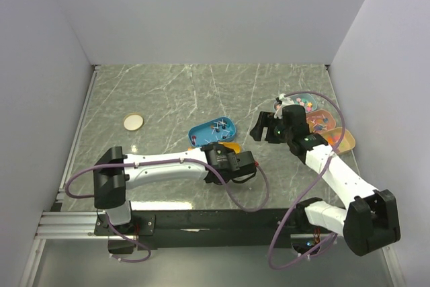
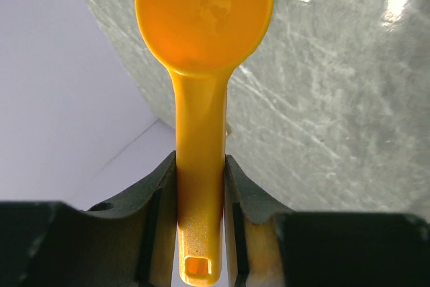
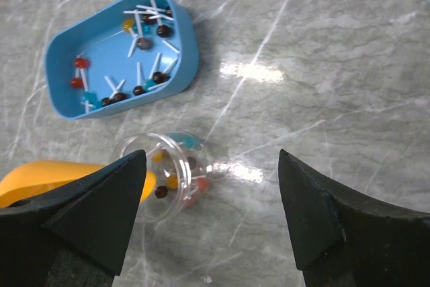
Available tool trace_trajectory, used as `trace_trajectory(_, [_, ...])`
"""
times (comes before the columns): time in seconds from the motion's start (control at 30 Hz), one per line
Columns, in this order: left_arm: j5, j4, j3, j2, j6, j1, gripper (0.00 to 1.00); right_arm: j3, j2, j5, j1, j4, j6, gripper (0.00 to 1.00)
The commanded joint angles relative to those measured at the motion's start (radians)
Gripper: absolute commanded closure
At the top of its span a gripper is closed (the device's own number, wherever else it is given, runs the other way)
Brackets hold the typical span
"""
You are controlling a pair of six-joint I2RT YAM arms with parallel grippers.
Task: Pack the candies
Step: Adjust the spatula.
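The candies (image 3: 144,42) are small lollipop-like sweets, blue, dark and red with white sticks, lying in a blue tray (image 3: 60,55) at the upper left of the right wrist view. That tray (image 1: 201,132) sits mid-table in the top view. A clear jar (image 3: 168,176) stands upright below the tray, its mouth near an orange scoop (image 3: 40,179), with a few sweets inside. My left gripper (image 2: 200,159) is shut on the scoop's handle (image 2: 199,186). The scoop bowl (image 2: 201,11) looks empty. My right gripper (image 3: 211,156) hangs open above the jar, holding nothing.
Two trays stand at the right wall, one holding pastel sweets (image 1: 310,104) and one holding mixed sweets (image 1: 330,136). A round pale lid (image 1: 133,121) lies at the left of the marble table. White walls close in the table on three sides.
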Motion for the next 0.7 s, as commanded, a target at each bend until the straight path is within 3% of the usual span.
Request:
trace_trajectory(0.0, [0.049,0.031,-0.023,-0.084,-0.038,0.014,0.99,-0.005,-0.039,-0.058,-0.005,0.037,-0.008,0.15])
trace_trajectory(0.5, [0.442,0.402,-0.242,-0.357,-0.059,0.240,0.99,0.040,0.019,-0.455,-0.006,0.160,0.033,0.16])
trace_trajectory(0.67, [0.525,0.501,-0.294,-0.405,-0.065,0.310,0.99,0.067,0.078,-0.501,-0.006,0.190,0.067,0.18])
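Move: The left hand grips the spatula's handle near its end; the empty bowl lies about 7 cm to its right and 3 cm lower. From the open right hand that bowl is some 9 cm to the left, 8 cm back, at about its own height. The clear jar stands almost under the bowl, roughly 9 cm below the right hand. The blue tray lies 7 cm farther out than the jar and 7 cm left of it. Leftward and rising, the right hand swings in about 6 cm towards the spatula's bowl with its fingers kept wide open, drawing back slightly and turning some 20 degrees counter-clockwise as its left side tips up. The left hand keeps its grip on the handle and mostly rolls, right side up by about 35 degrees, while shifting a couple of centimetres left and then forward. ##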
